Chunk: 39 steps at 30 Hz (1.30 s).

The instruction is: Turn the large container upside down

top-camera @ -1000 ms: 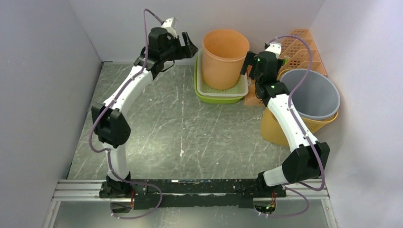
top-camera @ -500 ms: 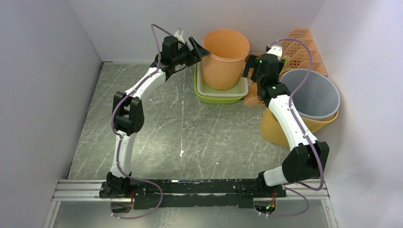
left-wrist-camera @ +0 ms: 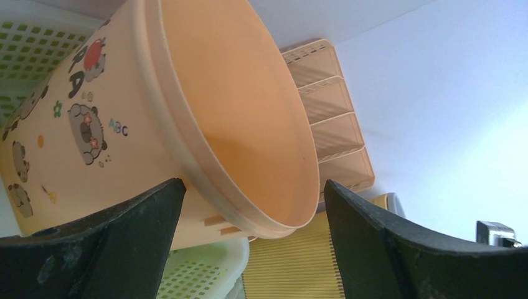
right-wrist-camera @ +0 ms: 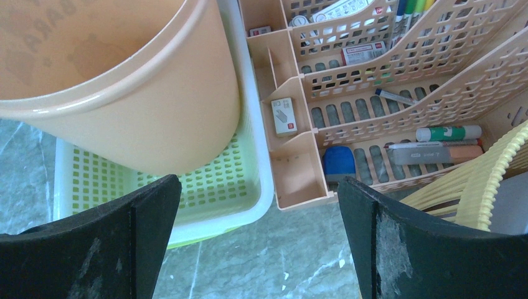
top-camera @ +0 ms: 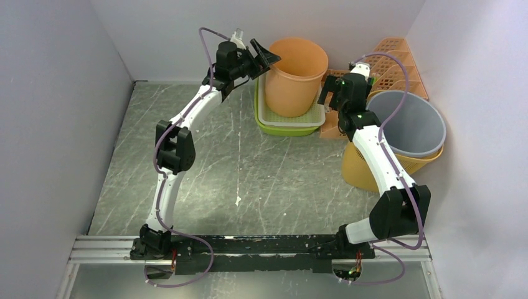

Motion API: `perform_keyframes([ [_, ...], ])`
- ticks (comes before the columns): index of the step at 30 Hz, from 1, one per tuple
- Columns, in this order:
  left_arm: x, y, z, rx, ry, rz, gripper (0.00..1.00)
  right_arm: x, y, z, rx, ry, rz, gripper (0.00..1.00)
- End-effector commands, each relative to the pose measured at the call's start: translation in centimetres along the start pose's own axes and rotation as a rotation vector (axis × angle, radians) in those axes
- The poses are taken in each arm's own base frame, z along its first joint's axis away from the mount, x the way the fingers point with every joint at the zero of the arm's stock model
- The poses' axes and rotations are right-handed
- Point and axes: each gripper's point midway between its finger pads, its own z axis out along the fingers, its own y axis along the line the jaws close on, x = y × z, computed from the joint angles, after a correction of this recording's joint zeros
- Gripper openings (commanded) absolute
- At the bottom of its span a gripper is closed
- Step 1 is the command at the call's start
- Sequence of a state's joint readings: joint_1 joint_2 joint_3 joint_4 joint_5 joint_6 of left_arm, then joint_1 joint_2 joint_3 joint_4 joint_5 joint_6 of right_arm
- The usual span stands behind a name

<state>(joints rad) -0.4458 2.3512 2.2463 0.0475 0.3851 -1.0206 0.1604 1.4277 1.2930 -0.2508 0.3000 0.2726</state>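
The large container is an orange bucket (top-camera: 296,75) with cartoon prints, standing upright in a green tray (top-camera: 286,121) at the back. In the left wrist view the bucket (left-wrist-camera: 205,112) fills the frame, its near rim lying between the fingers. My left gripper (top-camera: 268,59) (left-wrist-camera: 252,212) is open at the bucket's left rim and grips nothing. My right gripper (top-camera: 327,93) (right-wrist-camera: 258,237) is open, hovering just right of the bucket (right-wrist-camera: 124,81) above the tray's right edge (right-wrist-camera: 249,193). It holds nothing.
A peach desk organiser (top-camera: 392,62) (right-wrist-camera: 373,93) with pens and small items stands right of the tray. A grey bin (top-camera: 411,124) sits inside a yellow ribbed basket (top-camera: 361,168) at the right wall. Walls close in the back and both sides.
My left arm has stretched out to the right, bringing its open gripper from left of the tray up to the bucket's rim. The right gripper has shifted slightly downward.
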Motion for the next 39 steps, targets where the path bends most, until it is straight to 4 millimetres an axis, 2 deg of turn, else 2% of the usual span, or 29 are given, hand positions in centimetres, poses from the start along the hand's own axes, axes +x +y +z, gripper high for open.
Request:
perform_keyframes([
  [1, 1.2, 1.3, 0.6, -0.054, 0.03, 0.024, 0.94, -0.7, -1.0, -0.4, 0.015, -0.026, -0.004, 1.0],
  [8, 2.1, 4.6, -0.1, -0.193, 0.069, 0.102, 0.9, -1.4, -1.7, -1.4, 0.026, -0.059, 0.017, 1.0],
  [14, 2.3, 7.0, -1.4, -0.311, 0.083, 0.186, 0.8, -1.0, -1.9, -1.4, 0.03, -0.058, 0.033, 1.0],
  [21, 2.4, 9.8, -3.4, -0.435, 0.093, 0.296, 0.61, -0.8, -1.8, -1.3, 0.021, -0.062, 0.046, 1.0],
  [25, 3.8, 12.1, -4.1, -0.488, 0.141, 0.314, 0.39, -0.8, -1.9, -1.4, 0.021, -0.067, 0.049, 1.0],
  [27, 4.6, 13.0, -4.5, -0.508, 0.165, 0.315, 0.35, -0.8, -2.0, -1.5, 0.024, -0.07, 0.049, 1.0],
  [29, 5.1, 13.7, -5.0, -0.522, 0.181, 0.32, 0.25, -0.8, -2.0, -1.5, 0.024, -0.068, 0.049, 1.0],
  [32, 5.6, 14.3, -5.5, -0.53, 0.196, 0.338, 0.25, -0.5, -1.8, -1.4, 0.016, -0.064, 0.051, 1.0],
  [35, 5.8, 14.7, -5.7, -0.536, 0.209, 0.354, 0.33, -0.2, -1.7, -1.3, 0.009, -0.059, 0.054, 1.0],
  [37, 5.9, 15.0, -5.8, -0.547, 0.209, 0.358, 0.3, 0.0, -1.7, -1.3, 0.005, -0.056, 0.056, 1.0],
  [39, 5.9, 15.2, -5.8, -0.554, 0.206, 0.358, 0.21, 0.2, -1.7, -1.3, 0.006, -0.052, 0.057, 1.0],
])
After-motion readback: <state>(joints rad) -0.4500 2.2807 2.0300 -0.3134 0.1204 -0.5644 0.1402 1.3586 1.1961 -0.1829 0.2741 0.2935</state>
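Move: The large container stands upright in the green baskets, its middle about 11 cm to the right of the left gripper, 2 cm back and some 13 cm down; the left side of its rim is right by the open fingers. The baskets lie beneath the container, roughly 25 cm below that gripper. The orange rack's middle is about 28 cm right of the container and 3 cm farther out. From the right gripper, the container is some 17 cm left, 4 cm ahead and 11 cm down. Bring the left gripper down about 5 cm at the rim's left side, then carry it to the left while shutting the fingers from wide open to pinch the rim. With the rim pinched, swing down harder and a little back towards the baskets' left edge, some 15 cm lower in all, rolling the wrist about 35 degrees so that the hand's left side rises. ##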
